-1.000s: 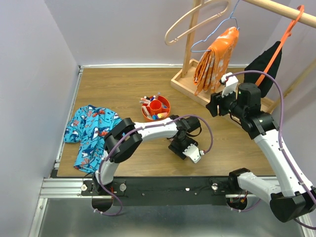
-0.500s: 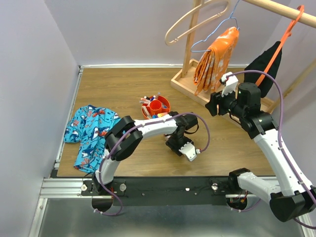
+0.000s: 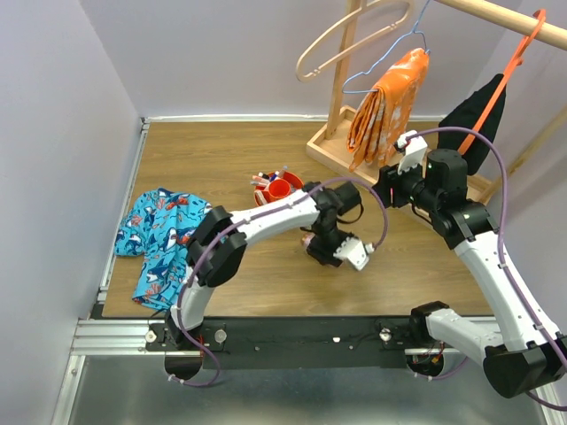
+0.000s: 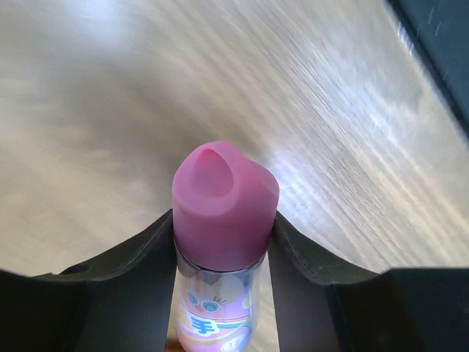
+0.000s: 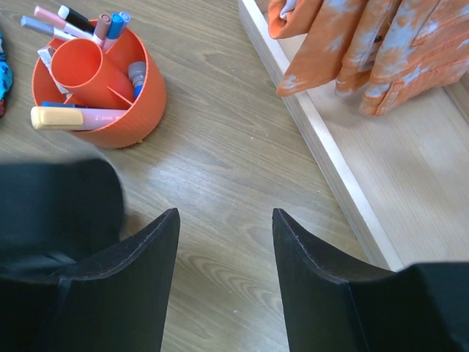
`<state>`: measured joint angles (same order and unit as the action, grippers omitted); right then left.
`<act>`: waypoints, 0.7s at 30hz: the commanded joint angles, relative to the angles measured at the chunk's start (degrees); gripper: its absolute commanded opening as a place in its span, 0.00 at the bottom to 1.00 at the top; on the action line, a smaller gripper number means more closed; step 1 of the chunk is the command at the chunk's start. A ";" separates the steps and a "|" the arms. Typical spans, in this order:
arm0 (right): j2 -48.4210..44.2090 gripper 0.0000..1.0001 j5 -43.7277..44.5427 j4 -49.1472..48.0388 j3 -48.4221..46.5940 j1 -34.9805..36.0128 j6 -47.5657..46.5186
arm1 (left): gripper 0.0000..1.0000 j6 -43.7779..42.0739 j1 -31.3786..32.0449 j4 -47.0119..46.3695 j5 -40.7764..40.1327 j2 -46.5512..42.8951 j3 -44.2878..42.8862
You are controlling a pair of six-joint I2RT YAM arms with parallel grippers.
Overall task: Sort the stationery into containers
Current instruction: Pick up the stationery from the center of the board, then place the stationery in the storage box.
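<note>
My left gripper is shut on a stubby marker with a pink cap and a clear printed barrel, held above the wooden table. In the top view this gripper hangs to the near right of the red-orange bowl, which the left arm partly hides. The bowl has a central cup, and several pens and markers lie in its compartments. My right gripper is open with bare wood between its fingers. It hovers to the right of the bowl.
A wooden rack base stands at the back right, with an orange cloth and a black garment on hangers. A blue shark-print cloth lies at the left. The left arm shows as a dark blur beside my right fingers.
The left gripper, now holding the marker, has moved a little away from the near edge and turned to the right. The right arm has hardly moved.
</note>
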<state>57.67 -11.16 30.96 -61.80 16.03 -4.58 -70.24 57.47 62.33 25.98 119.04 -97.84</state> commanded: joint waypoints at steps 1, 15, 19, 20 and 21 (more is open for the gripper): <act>-0.80 0.61 0.96 -0.64 0.63 -0.48 -0.87 | 0.00 14.05 -5.17 -0.79 17.57 -10.75 -6.30; 4.20 0.60 -1.41 -0.46 -1.74 -1.00 -2.72 | 0.00 78.73 -31.27 -74.85 32.03 -24.74 18.72; 6.31 0.60 -2.90 -0.29 -3.23 -1.70 -2.72 | 0.00 87.46 -35.41 -88.23 30.72 -23.42 24.18; 7.01 0.59 -2.99 -0.20 -3.67 -1.97 -2.80 | 0.00 88.16 -36.54 -92.17 30.36 -23.51 26.45; 7.37 0.59 -3.25 -0.02 -4.37 -2.06 -3.06 | 0.00 90.08 -36.90 -94.21 30.10 -23.16 27.35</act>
<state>63.37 -12.12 30.98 -62.50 14.90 -6.61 4.84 22.55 -7.79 54.81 95.85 -74.61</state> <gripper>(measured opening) 0.601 0.547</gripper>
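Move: The left hand already pinches the pink-capped bottle low over the board. The orange container for it stands about 14 cm ahead of this hand and 9 cm to its left, its middle some 2 cm lower; the wooden tray's middle is roughly 21 cm ahead and 25 cm to the right, 4 cm lower. From the right hand the container lies about 28 cm left, 3 cm ahead and 23 cm below. Left hand sweeps the held bottle about 20 cm up and forward above the container, fingers swinging rightward; right dips. ##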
